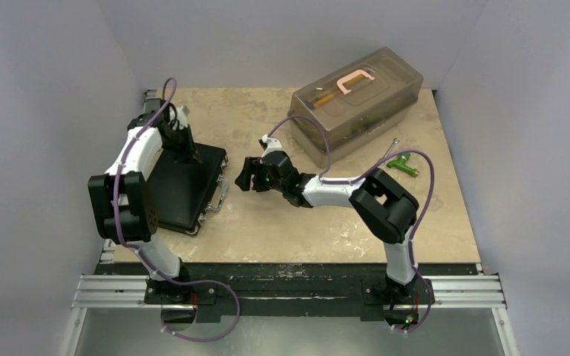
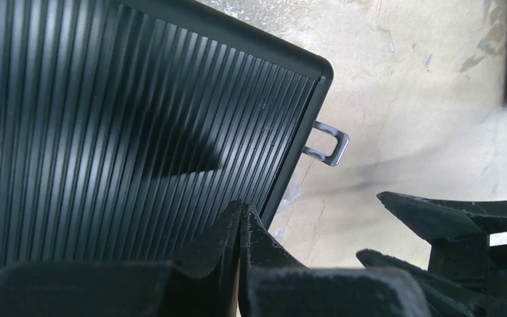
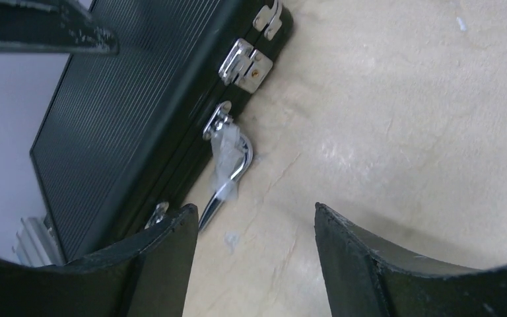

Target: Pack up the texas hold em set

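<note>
The texas hold em set is a flat black ribbed briefcase (image 1: 185, 194) lying closed on the table's left side. Its chips and cards are hidden inside. My left gripper (image 1: 188, 152) hovers over the lid (image 2: 105, 119) near the far right corner, its fingers (image 2: 244, 214) shut with nothing between them. A metal latch loop (image 2: 329, 142) sticks out from the case's edge. My right gripper (image 1: 243, 178) stands open just right of the case, above bare table (image 3: 254, 218). The chrome handle (image 3: 230, 173) and a latch (image 3: 244, 63) lie ahead of its left finger.
A large translucent grey tub (image 1: 356, 104) with a pink handle (image 1: 355, 80) on top sits at the back right. A green-handled tool (image 1: 403, 165) lies right of it. Grey walls close in on both sides. The metal rail (image 1: 289, 291) runs along the near edge.
</note>
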Tool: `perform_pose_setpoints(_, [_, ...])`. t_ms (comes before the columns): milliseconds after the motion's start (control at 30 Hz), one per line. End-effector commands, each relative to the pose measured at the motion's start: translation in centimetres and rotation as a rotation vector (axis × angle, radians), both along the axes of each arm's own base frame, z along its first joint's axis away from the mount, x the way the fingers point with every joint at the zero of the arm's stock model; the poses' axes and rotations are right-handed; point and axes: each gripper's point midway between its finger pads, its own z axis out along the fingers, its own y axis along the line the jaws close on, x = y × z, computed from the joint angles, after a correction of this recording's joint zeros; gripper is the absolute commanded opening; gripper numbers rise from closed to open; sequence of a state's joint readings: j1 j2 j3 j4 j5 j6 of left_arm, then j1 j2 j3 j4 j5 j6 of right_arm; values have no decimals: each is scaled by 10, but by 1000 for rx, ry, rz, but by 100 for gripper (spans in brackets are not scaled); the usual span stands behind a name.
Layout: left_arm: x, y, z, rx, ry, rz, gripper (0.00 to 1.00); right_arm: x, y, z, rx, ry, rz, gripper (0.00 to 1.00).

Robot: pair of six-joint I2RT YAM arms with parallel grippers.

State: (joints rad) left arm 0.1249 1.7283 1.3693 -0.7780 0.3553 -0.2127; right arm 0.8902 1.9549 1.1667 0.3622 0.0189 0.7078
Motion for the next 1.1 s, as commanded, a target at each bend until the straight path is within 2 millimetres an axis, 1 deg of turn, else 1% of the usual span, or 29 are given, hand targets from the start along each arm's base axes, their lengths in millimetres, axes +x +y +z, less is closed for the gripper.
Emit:
perform_pose_setpoints(0, [7,-7,1,92,-38,-41,0,29,27,40,113,-78,-57,62])
perform_pose_setpoints(133, [8,-16,-4,67,-27,-44,0,39,40,43,124,-95,-53,55])
perform_pose_setpoints(233, [9,-19,-11,43,-11,-37,0,47,47,39,114,-87,-64,52])
perform_pose_setpoints(267, [9,-19,-17,47,5,-34,0,49,50,36,110,-84,-67,51])
perform_pose_setpoints(333, [9,-18,-24,48,31,-31,0,54,53,35,106,-88,-78,50])
perform_pose_setpoints(433, [8,-18,-31,46,55,-33,0,61,60,35,104,-86,-80,44])
perform_pose_setpoints(533, [6,-16,-37,65,78,-27,0,67,68,29,84,-71,-72,36])
perform_pose_setpoints(633, [2,-13,-42,108,91,-36,0,77,66,21,30,-84,-104,31])
perform_pose_setpoints(800, [1,-17,-47,116,103,-60,0,83,58,8,-31,-78,-153,28])
perform_pose_setpoints(900, [1,-17,-47,115,104,-63,0,84,52,-5,-77,-74,-168,27])
perform_pose_setpoints(1067, [1,-19,-45,110,102,-68,0,80,51,-25,-120,-72,-135,25])
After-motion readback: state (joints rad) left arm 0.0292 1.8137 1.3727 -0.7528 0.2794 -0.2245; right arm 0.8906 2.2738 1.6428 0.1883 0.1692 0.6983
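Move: The case is already shut. Its far latch, the loop sticking out, lies about 8 cm ahead of the right gripper, 6 cm to its left and 2 cm below; the carry handle is about 7 cm left, 1 cm back and 4 cm lower. The shut left gripper hovers over the lid's far right part, the spot aimed at being 2 cm to its right and 3 cm down. The latch is some 7 cm right of the left gripper, 2 cm ahead and 5 cm below. Shift the shut left gripper about 2 cm right, then straight down 3 cm until its tips rest on the lid beside the far latch, and hold there. Meanwhile bring the right gripper some 10 cm forward and left to that latch, narrowing its fingers by more than half; finish by easing down and slightly right, turning a little clockwise, so the fingertips come around the latch loop. ##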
